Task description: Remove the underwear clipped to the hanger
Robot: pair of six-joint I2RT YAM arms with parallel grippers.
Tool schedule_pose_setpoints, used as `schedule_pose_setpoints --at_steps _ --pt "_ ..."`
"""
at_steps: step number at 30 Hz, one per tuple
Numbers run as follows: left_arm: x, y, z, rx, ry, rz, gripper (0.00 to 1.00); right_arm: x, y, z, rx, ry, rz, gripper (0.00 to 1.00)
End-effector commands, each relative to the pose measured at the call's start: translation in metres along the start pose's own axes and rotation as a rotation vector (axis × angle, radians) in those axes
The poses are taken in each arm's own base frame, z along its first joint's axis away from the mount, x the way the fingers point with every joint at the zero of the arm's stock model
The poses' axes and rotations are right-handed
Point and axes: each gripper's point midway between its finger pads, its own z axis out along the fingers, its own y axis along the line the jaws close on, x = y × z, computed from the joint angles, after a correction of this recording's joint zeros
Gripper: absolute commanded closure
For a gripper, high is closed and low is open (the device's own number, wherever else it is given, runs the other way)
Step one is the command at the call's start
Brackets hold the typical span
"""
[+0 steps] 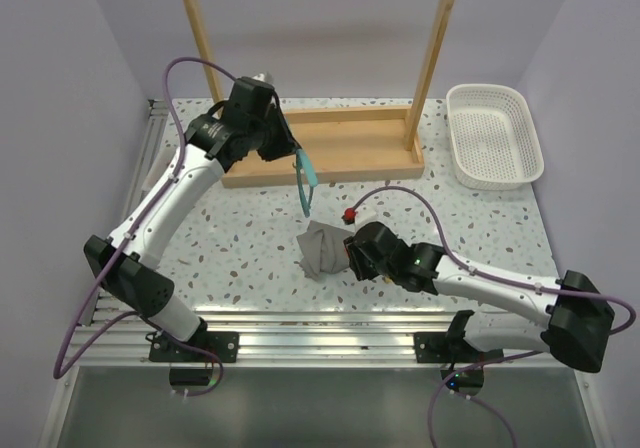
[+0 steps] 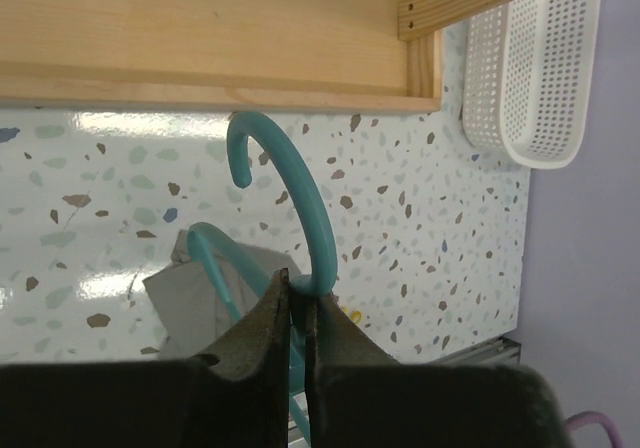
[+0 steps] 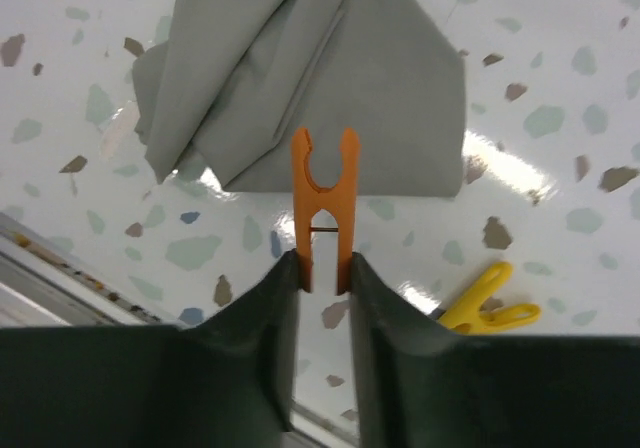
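Observation:
My left gripper (image 2: pixel 300 296) (image 1: pixel 288 154) is shut on the neck of the teal hanger (image 2: pixel 300 198) (image 1: pixel 305 182) and holds it above the table. The hook points toward the wooden frame. The grey underwear (image 1: pixel 322 248) (image 3: pixel 330 78) lies crumpled on the table below the hanger's lower end (image 2: pixel 190 303). Whether it still hangs from the hanger I cannot tell. My right gripper (image 3: pixel 323 268) (image 1: pixel 352 254) sits just right of the underwear, shut on the handle end of an orange clothespin (image 3: pixel 324 203). The pin's mouth reaches the cloth's edge.
A yellow clothespin (image 3: pixel 490 314) lies on the table to the right of my right fingers. The wooden frame's base (image 1: pixel 340 148) stands at the back, and a white basket (image 1: pixel 493 134) sits at the back right.

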Motion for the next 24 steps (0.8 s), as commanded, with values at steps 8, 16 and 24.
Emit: schedule_pose_setpoints --at_steps 8,16,24 --pt "0.002 0.053 -0.019 -0.185 -0.053 0.171 1.0 -0.063 -0.018 -0.078 0.046 -0.15 0.102 0.13" --pt "0.021 0.108 -0.012 -0.476 -0.037 0.356 1.0 -0.124 -0.028 -0.192 -0.043 -0.312 0.166 0.01" --pt "0.028 0.094 -0.008 -0.593 -0.068 0.477 1.0 -0.133 0.063 -0.23 -0.507 -0.113 0.04 0.02"
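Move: The right hand holds the orange clip low; its table spot lies about 2 cm back, 2 cm left and 5 cm below. From that hand the underwear lies some 5 cm ahead and 6 cm left, the yellow clip level and 8 cm right. The left hand, gripping the hanger, has the underwear about 11 cm back, 6 cm right and 26 cm below, the clip bin 28 cm left and 6 cm ahead. Right fingers open, freeing the orange clip, and rise 30 cm; left lowers the hanger 8 cm, leftward, rolling 40 degrees. ##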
